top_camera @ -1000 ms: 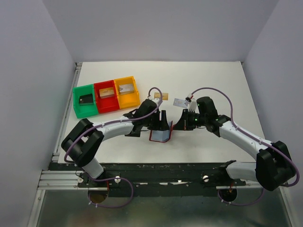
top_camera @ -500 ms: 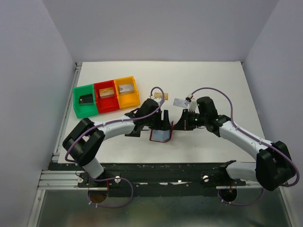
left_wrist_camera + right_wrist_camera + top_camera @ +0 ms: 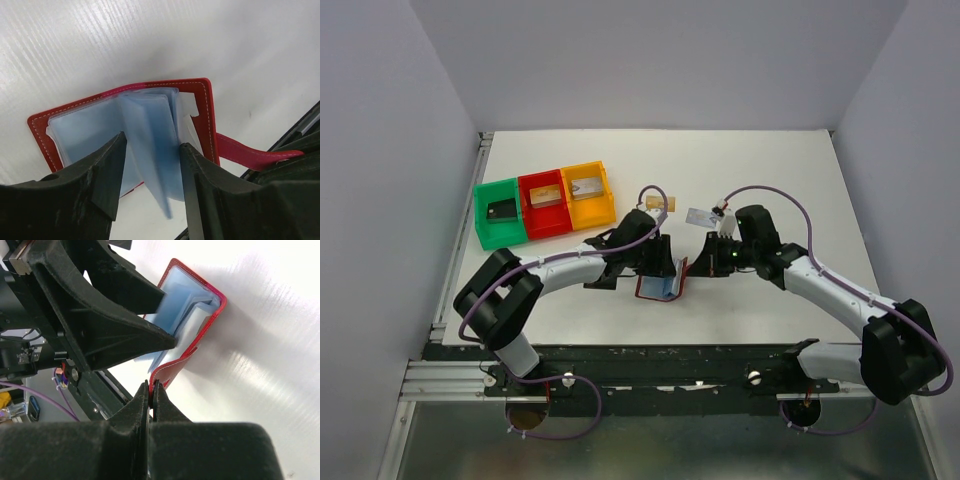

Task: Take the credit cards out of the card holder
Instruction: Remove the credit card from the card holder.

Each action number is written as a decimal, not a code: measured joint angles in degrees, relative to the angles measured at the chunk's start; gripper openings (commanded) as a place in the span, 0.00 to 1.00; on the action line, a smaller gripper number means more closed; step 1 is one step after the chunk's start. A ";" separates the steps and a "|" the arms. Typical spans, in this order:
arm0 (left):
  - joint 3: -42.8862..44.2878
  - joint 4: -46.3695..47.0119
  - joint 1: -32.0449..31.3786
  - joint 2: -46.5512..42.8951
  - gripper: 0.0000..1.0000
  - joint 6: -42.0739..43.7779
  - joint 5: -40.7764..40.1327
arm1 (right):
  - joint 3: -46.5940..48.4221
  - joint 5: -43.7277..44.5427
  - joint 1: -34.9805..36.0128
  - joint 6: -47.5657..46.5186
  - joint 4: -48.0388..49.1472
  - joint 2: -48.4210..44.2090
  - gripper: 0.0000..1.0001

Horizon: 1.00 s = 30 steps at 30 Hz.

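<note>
The card holder (image 3: 202,107) (image 3: 658,289) lies open on the white table, red with light blue inner pockets (image 3: 150,130); in the top view it sits between both arms. My left gripper (image 3: 152,170) is open, its jaws straddling the upright blue pocket leaves, the right finger against them and the left one apart. My right gripper (image 3: 151,389) is shut on the holder's red cover edge (image 3: 172,367). A gold-orange credit card (image 3: 657,203) and a silver-grey one (image 3: 700,216) lie on the table behind the grippers. No card shows inside the pockets.
Green (image 3: 486,222), red (image 3: 549,223) and yellow (image 3: 594,214) trays stand in a row at the back left, each with a small flat item inside. The left arm's black fingers (image 3: 100,325) crowd the holder in the right wrist view. Grey walls enclose the table.
The left jaws have narrowed around the blue pocket leaves and sit at the same height over the holder. The right gripper keeps its pinch on the red cover.
</note>
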 measured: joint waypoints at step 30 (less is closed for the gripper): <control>-0.68 -7.48 0.00 -3.19 0.84 1.09 -9.03 | 0.00 0.39 0.00 -1.38 -1.14 -0.57 0.00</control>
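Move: The clear sleeves of the card holder stand bunched between my left fingertips, their middle about 1 cm back of my left hand and 2 cm below. The card holder itself centres about 2 cm left, 2 cm back and 3 cm down. The dark case is roughly 19 cm left and 2 cm back, and the grey card 15 cm ahead and 9 cm right. From my right hand, the sleeves lie some 5 cm left, 1 cm back and 3 cm below. I sweep my left hand about 3.5 cm to the left across the open holder, the finger on its right side staying against the raised sleeve leaf and pushing it over leftward. On the way I spread those fingers wider and tip them some 10 degrees more steeply down. My right hand stays put, still pinching the red strap at the holder's right end. ##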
